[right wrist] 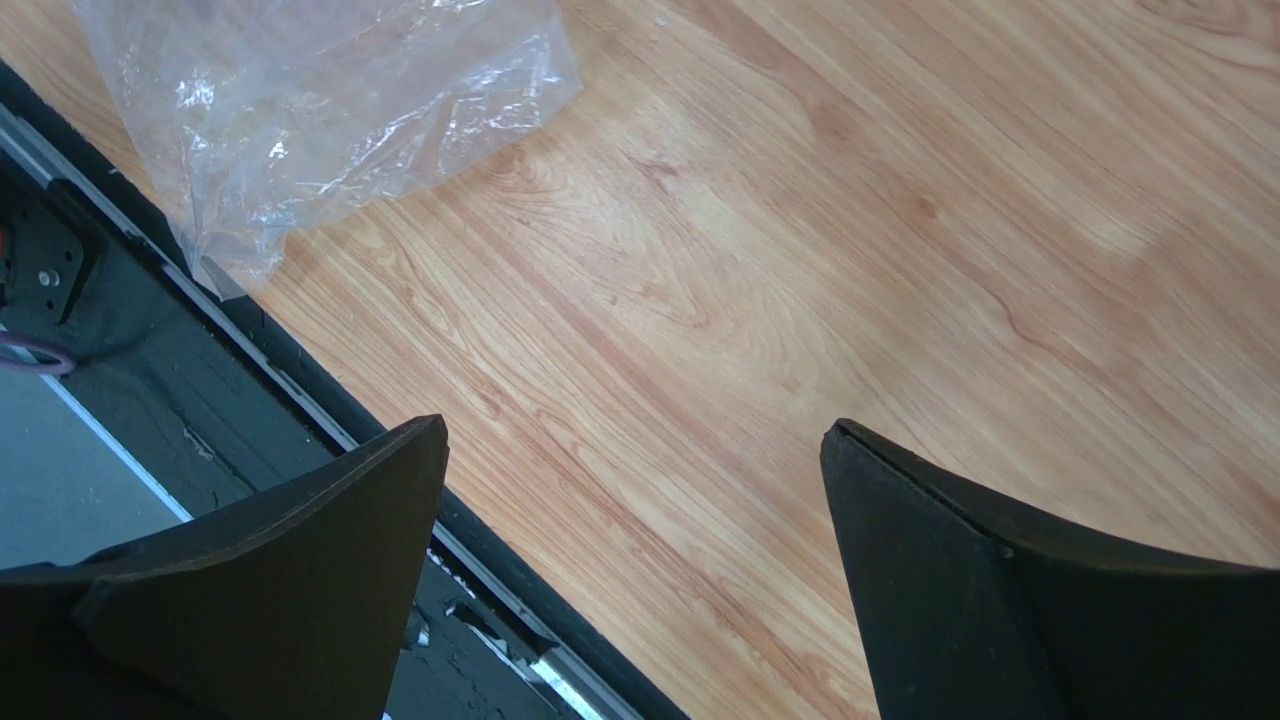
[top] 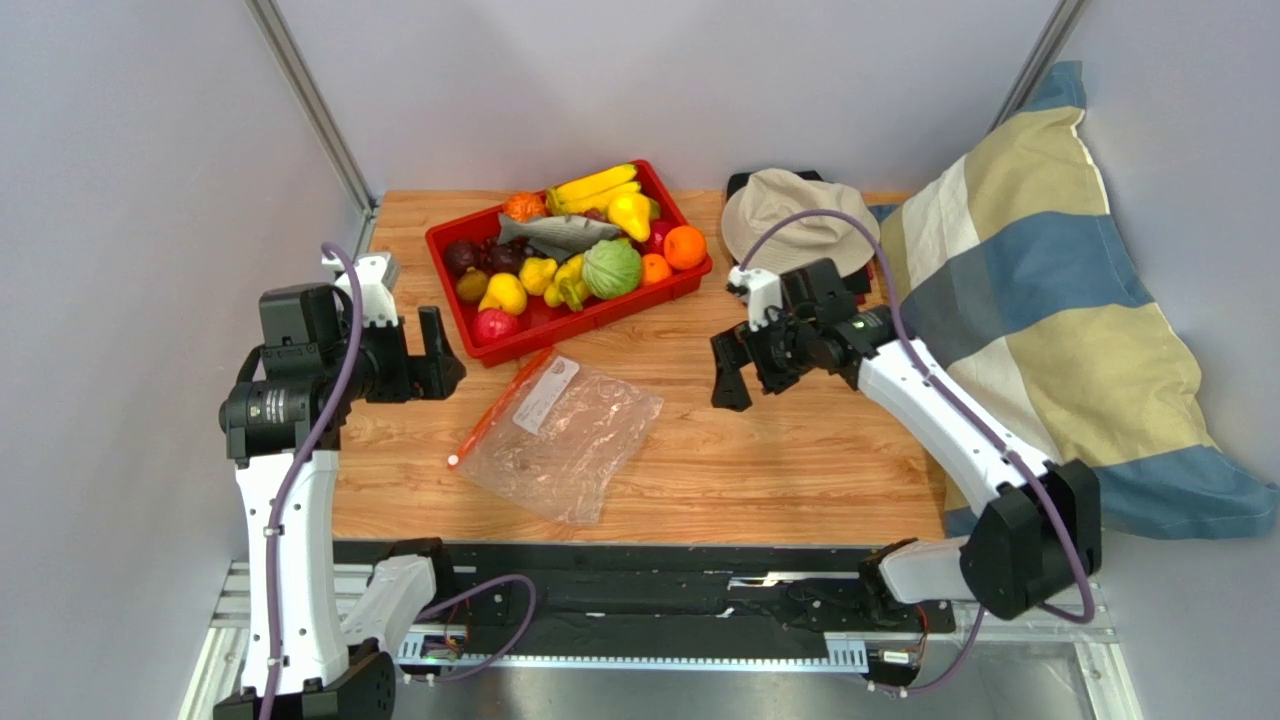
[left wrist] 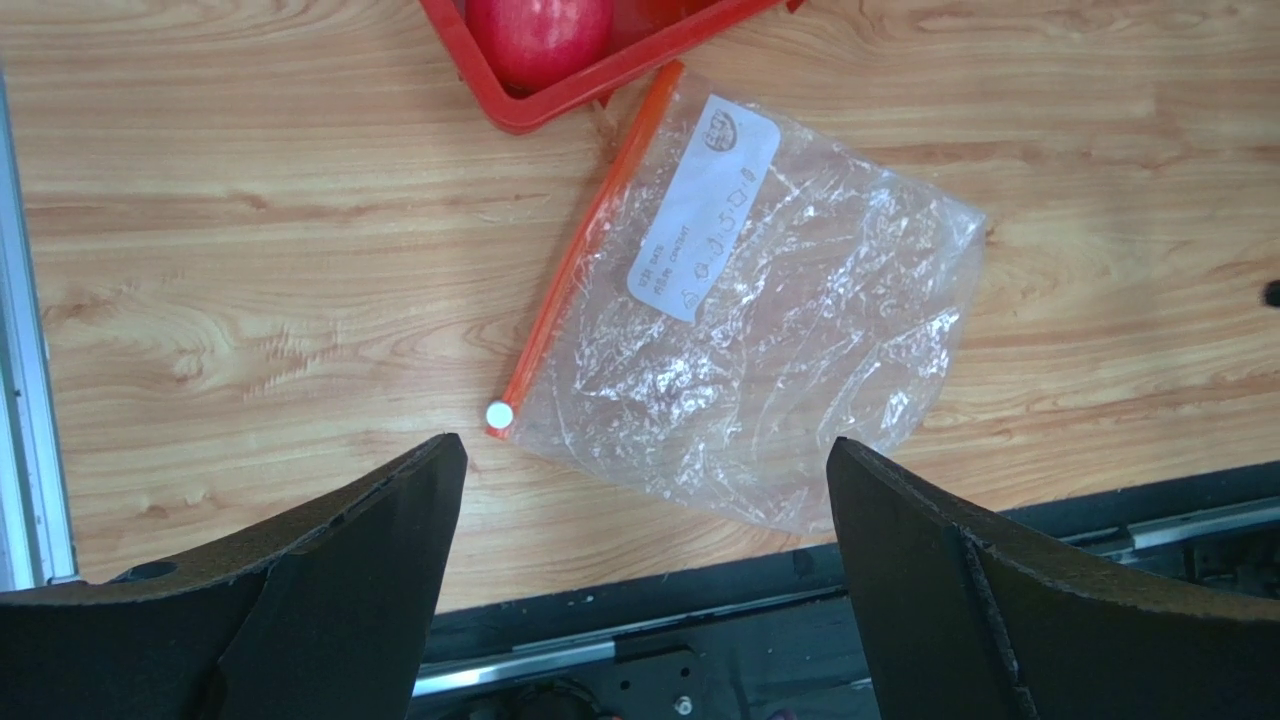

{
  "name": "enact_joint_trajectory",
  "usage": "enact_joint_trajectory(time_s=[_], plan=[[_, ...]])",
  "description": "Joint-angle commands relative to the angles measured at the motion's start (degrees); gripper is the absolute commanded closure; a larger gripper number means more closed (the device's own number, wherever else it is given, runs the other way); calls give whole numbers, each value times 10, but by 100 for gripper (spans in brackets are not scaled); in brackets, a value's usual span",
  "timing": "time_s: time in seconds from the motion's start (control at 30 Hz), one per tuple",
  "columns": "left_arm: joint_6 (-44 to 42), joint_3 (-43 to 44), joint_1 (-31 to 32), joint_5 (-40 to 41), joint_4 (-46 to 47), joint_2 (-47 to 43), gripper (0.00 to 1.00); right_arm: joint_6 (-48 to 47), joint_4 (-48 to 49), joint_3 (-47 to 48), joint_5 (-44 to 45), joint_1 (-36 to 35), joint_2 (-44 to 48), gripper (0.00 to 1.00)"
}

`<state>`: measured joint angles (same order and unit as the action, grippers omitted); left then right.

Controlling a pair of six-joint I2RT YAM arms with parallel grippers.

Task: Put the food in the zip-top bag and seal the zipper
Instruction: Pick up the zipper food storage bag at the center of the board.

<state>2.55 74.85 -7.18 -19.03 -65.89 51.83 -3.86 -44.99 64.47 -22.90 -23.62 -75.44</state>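
The food [top: 579, 248], several glossy toy fruits and vegetables with a grey fish, lies piled in a red tray [top: 481, 339] at the back of the table. A red apple [left wrist: 541, 30] shows at the tray's corner. The clear zip-top bag [top: 568, 438] [left wrist: 766, 330] lies flat and empty in front of the tray. Its orange-red zipper [left wrist: 579, 263] runs along the left edge, with the white slider [left wrist: 499, 414] at the near end. My left gripper [top: 409, 368] [left wrist: 643, 450] hovers open, left of the bag. My right gripper [top: 751, 375] [right wrist: 631, 435] hangs open over bare wood, right of the bag [right wrist: 316, 105].
A beige hat [top: 796, 218] lies at the back right on something dark. A large striped pillow [top: 1052, 300] leans over the table's right edge. A black rail [top: 676, 578] runs along the near edge, and grey walls close in the left and back sides.
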Motion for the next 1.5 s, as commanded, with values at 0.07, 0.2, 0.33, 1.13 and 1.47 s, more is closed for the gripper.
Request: enact_joint_trajectory(time_s=[0.07, 0.2, 0.33, 1.13, 1.47], plan=[[43, 28, 1, -5, 9, -27, 1, -3, 57, 74, 22, -72, -74, 0], [54, 17, 1, -10, 15, -37, 1, -4, 71, 109, 33, -126, -131, 0], [62, 3, 1, -13, 39, -59, 1, -5, 77, 151, 48, -170, -189, 0], [64, -80, 1, -91, 116, -117, 1, -84, 84, 312, 104, -250, -386, 0], [70, -65, 1, -87, 125, -113, 1, -89, 78, 377, 61, -224, -456, 0]])
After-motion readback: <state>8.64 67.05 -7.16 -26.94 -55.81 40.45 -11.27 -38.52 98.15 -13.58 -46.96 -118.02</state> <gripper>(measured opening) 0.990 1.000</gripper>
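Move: The clear bag lies flat with its middle about 24 cm to the right hand's left, 3 cm nearer the base and some 16 cm below; its orange zipper strip is roughly 32 cm left and 2 cm ahead. The red food tray stands beyond the bag, about 28 cm ahead of the right hand and 23 cm left. From the left hand, the bag's middle is about 11 cm right, 2 cm back and 28 cm below. Towards the flat bag the right hand sweeps about 20 cm left while sinking nearly 10 cm, turning some 25 degrees counter-clockwise; it then eases forward and rises about 2 cm over the bag's far edge, fingers still wide open and short of it. The left hand, also open, drifts a few centimetres right and up, its fingers tipping up. ##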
